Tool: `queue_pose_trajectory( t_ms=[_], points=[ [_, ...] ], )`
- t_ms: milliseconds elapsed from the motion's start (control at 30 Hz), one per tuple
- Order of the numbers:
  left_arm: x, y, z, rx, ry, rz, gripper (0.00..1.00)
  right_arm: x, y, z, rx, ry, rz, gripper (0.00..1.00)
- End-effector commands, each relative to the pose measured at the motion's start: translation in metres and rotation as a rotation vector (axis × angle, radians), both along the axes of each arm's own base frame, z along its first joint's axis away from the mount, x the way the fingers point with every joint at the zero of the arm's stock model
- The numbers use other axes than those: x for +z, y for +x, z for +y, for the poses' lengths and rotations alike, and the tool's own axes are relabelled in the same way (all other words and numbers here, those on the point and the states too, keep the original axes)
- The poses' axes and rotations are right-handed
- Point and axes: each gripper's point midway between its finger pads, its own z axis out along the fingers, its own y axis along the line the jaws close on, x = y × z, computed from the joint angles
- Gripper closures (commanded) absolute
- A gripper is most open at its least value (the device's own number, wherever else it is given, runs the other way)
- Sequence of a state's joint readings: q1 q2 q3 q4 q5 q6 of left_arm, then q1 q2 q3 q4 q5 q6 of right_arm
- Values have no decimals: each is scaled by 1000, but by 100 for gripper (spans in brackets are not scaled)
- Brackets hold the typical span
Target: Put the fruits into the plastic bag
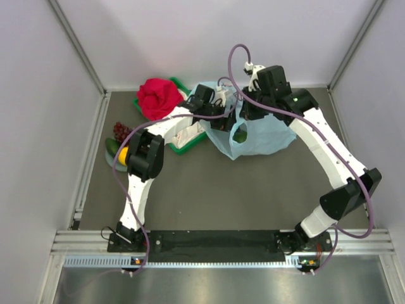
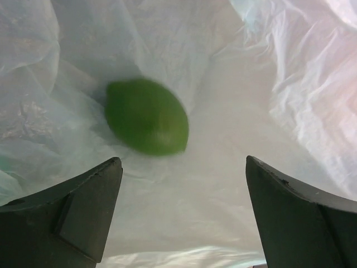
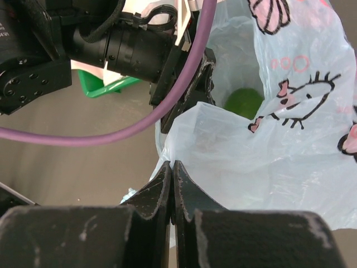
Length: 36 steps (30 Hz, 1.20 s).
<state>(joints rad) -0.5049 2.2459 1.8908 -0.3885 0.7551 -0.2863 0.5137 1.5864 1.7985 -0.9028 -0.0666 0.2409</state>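
Note:
The light-blue plastic bag (image 1: 266,136) stands with its mouth open at the back of the table. A green fruit (image 2: 146,116) lies loose on the film inside it, also seen through the mouth as the green fruit (image 3: 244,102) and from above (image 1: 239,135). My left gripper (image 2: 184,167) hangs open in the bag's mouth just above that fruit, with nothing between its fingers. My right gripper (image 3: 173,163) is shut on the rim of the bag (image 3: 268,162). Dark grapes (image 1: 121,130) and an orange-yellow citrus (image 1: 123,156) lie at the far left, partly behind my left arm.
A green tray (image 1: 183,145) with a red cloth (image 1: 158,96) sits at the back, left of the bag. The grapes and citrus rest on a grey-green plate (image 1: 109,154) near the left wall. A purple cable (image 3: 111,134) loops in front of the right wrist camera.

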Motion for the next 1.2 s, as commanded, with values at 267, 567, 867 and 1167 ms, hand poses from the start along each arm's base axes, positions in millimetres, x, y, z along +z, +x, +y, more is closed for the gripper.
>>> queue_pose_trajectory(
  t_ms=[267, 567, 867, 1167],
  points=[
    [25, 2, 4, -5, -37, -96, 4, 26, -5, -8, -38, 63, -65, 100],
    [88, 6, 20, 70, -121, -245, 3, 24, -4, -10, -56, 63, -75, 100],
    [150, -8, 28, 93, -210, -343, 3, 22, -3, -14, -74, 56, -86, 100],
    [216, 12, 73, 215, -268, -466, 3, 23, -1, -15, -87, 61, -109, 100]
  ],
)
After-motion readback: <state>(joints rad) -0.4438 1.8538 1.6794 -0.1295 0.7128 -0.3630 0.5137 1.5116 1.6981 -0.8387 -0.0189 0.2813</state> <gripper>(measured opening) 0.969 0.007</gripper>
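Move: The green fruit already lies loose in the plastic bag, about 8 cm below the left hand's open fingers, level with them and some 3 cm to the right; the rim pinched by the right hand is about 6 cm back and 16 cm higher. The white cloth is some 19 cm to the left, 9 cm lower; the orange about 43 cm left, 10 cm back. From the right hand the green fruit is roughly 8 cm ahead and 26 cm below. The green fruit is left in the bag while the empty left hand first sinks a centimetre or two, then climbs quickly, about 17 cm, up out of the bag mouth, drifting some 4 cm left. Its wrist tilts over by roughly 25 degrees, bringing the fingers nearer level and still wide open. The right hand stays almost in place and keeps pinching the bag's rim. ##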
